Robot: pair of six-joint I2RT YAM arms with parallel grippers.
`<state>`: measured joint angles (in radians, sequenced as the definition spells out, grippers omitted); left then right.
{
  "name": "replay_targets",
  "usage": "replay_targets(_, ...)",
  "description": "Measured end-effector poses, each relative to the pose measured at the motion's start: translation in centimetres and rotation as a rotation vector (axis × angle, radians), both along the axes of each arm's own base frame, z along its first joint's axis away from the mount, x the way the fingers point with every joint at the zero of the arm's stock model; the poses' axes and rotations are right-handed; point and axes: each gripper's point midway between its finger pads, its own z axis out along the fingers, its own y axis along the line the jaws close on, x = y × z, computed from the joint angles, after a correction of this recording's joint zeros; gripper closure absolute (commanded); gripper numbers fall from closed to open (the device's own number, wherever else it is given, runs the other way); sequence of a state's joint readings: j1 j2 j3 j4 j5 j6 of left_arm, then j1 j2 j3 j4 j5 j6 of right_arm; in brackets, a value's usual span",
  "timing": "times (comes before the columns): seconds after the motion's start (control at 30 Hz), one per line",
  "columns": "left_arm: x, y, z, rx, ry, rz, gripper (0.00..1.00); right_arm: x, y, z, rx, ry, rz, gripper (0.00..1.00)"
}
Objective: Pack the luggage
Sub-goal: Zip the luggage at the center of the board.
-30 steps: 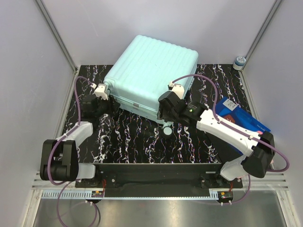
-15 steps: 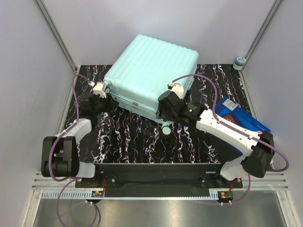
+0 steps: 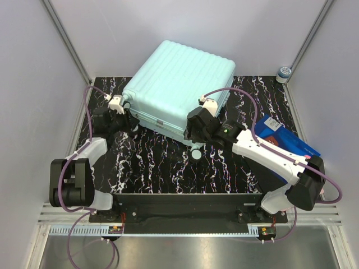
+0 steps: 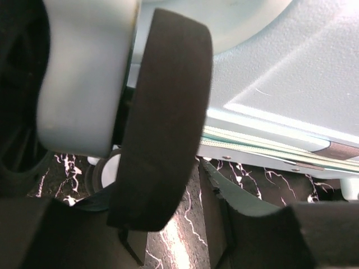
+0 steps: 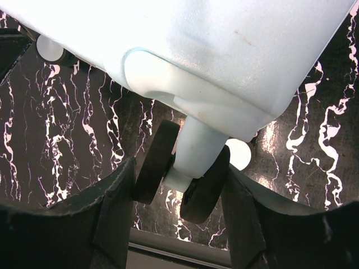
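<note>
The luggage [image 3: 179,84], a mint-green ribbed suitcase, lies shut and flat at the back of the table. My right gripper [image 3: 196,145] is at its near right corner. In the right wrist view my right gripper [image 5: 182,188] is shut on the twin black wheel [image 5: 206,185], one finger [image 5: 115,196] pressed on each side. My left gripper [image 3: 129,120] is at the near left corner. There, a black wheel [image 4: 162,112] sits in front of the left finger of my left gripper [image 4: 168,218], and a gap shows beside the right finger [image 4: 252,224], so it is open.
A flat blue box [image 3: 287,140] lies on the right under my right arm. A small round tin [image 3: 284,73] stands at the back right corner. Grey walls close in the black marbled table [image 3: 162,168] on three sides.
My left gripper is still at the luggage's near left corner and its jaws have narrowed. The right arm has barely moved.
</note>
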<state>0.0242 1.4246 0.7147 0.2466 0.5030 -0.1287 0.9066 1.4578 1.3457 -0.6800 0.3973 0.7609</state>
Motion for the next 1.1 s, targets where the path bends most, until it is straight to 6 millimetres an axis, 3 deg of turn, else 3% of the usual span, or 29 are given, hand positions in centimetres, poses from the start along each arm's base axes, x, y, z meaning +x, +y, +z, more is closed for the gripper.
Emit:
replay_targets(0.5,0.0,-0.2,0.1,-0.034,0.046,0.009,0.39,-0.1,0.9,0.0,0.042,0.008,0.016,1.00)
replay_targets(1.1,1.5,-0.8,-0.4,-0.047,-0.045,0.167,0.37,0.1,0.6,-0.4,0.030,0.004,0.001,1.00)
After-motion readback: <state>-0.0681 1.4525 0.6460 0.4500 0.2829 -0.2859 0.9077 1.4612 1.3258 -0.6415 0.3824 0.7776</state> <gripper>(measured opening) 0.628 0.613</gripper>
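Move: The luggage's zip pull, hidden behind the upper corner wheel, seems to sit some 3 cm ahead of the left hand, 1 cm to its right and about level. That wheel stands roughly 7 cm above the hand, 1 cm ahead and 2 cm left; the front latch is about 10 cm right and 1 cm back. From the right hand, which already holds its corner wheel, the pull lies some 21 cm left, 10 cm ahead and 8 cm lower. Opening its half-closed fingers almost on the spot under the upper corner wheel, the left hand then eases about 1.5 cm forward and slightly right along the luggage's zip seam, turning some 10 degrees counter-clockwise, so the spread fingertips come up around the zip pull. The right hand keeps its grip on the near corner wheel, shifting about 1 cm left and then half of that back. ##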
